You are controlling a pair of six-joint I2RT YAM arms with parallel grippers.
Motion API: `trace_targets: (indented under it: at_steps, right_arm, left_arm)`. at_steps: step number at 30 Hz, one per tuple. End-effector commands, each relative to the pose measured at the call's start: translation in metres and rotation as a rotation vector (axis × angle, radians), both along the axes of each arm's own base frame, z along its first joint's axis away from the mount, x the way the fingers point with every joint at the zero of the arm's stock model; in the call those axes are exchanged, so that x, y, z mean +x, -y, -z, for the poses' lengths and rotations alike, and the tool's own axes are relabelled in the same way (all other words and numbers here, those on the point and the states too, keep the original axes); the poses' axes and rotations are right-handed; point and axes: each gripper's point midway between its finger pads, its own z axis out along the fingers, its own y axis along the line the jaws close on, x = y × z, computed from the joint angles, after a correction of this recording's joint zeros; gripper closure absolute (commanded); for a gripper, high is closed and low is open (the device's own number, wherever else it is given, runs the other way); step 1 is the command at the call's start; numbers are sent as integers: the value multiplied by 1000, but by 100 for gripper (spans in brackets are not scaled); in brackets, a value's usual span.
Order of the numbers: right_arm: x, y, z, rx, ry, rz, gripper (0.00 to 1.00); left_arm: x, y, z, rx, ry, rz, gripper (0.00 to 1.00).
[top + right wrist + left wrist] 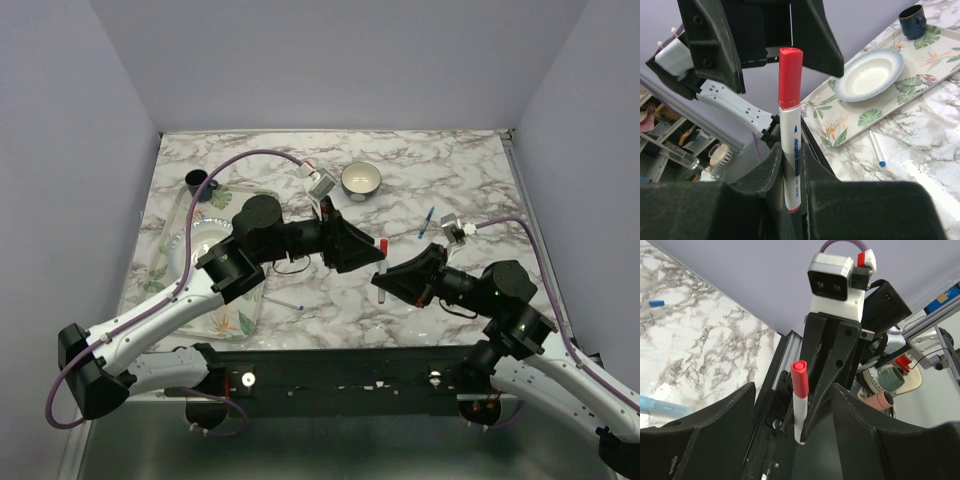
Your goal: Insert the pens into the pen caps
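A white pen (793, 150) with a red pen cap (790, 75) seated on its top stands upright in my right gripper (793, 165), which is shut on the barrel. My left gripper (795, 440) is open, its fingers (710, 45) spread on either side of the capped pen (799, 390) without touching it. In the top view both grippers (372, 255) (383, 280) meet over the table's middle around that pen (383, 246). A white pen with a blue tip (285, 301) and a dark blue pen (427, 222) lie on the marble. A loose blue cap (656, 303) also lies there.
A floral tray (222, 322) at the left holds a white plate (870, 75) and a dark cup (196, 180). A small bowl (361, 180) stands at the back centre. Purple cables loop over both arms.
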Motion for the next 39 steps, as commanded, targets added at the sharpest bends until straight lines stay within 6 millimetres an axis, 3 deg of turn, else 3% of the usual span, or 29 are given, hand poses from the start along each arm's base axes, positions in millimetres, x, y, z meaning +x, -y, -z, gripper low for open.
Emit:
trace_targets:
  at_steps: [1, 11, 20, 27, 30, 34, 39]
  right_arm:
    - [-12, 0, -5, 20, 40, -58, 99]
    - [-16, 1, -4, 14, 40, -72, 99]
    - [-13, -1, -1, 11, 32, -68, 99]
    - [-12, -2, 1, 12, 23, -65, 99]
    - [-11, -2, 1, 14, 22, -62, 99]
    - [-11, -2, 0, 17, 19, -59, 99]
    - [-11, -1, -10, 42, 37, -59, 99]
  left_arm:
    - [5, 8, -14, 3, 72, 15, 30]
    - [10, 22, -23, -13, 94, 54, 37]
    - [6, 23, -27, -39, 98, 80, 40]
    - [0, 23, -26, -47, 94, 109, 48]
    - [-2, 23, -23, -45, 90, 120, 54]
    - [-7, 23, -22, -57, 89, 148, 76]
    - [-17, 22, -12, -58, 48, 200, 94]
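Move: The red pen cap already sits on the upright pen in the right fingers. From the left hand it is about 3 cm to the right, 1 cm ahead and level; from the right hand about 7 cm above and 2 cm ahead. On the table, some 35 cm below the left hand, a light-blue pen lies about 12 cm ahead and 7 right, a dark-blue pen 26 ahead and 17 right, and the bowl 38 ahead. The red cap's upper end is what the left hand goes for: it edges right about 2.5 cm and up about 2, swaying some 1.5 cm forward and back again, turning a little clockwise. Its open fingers close around the cap's top and pinch it. The right hand keeps its grip on the barrel, easing back about 1 cm and then holding still. ##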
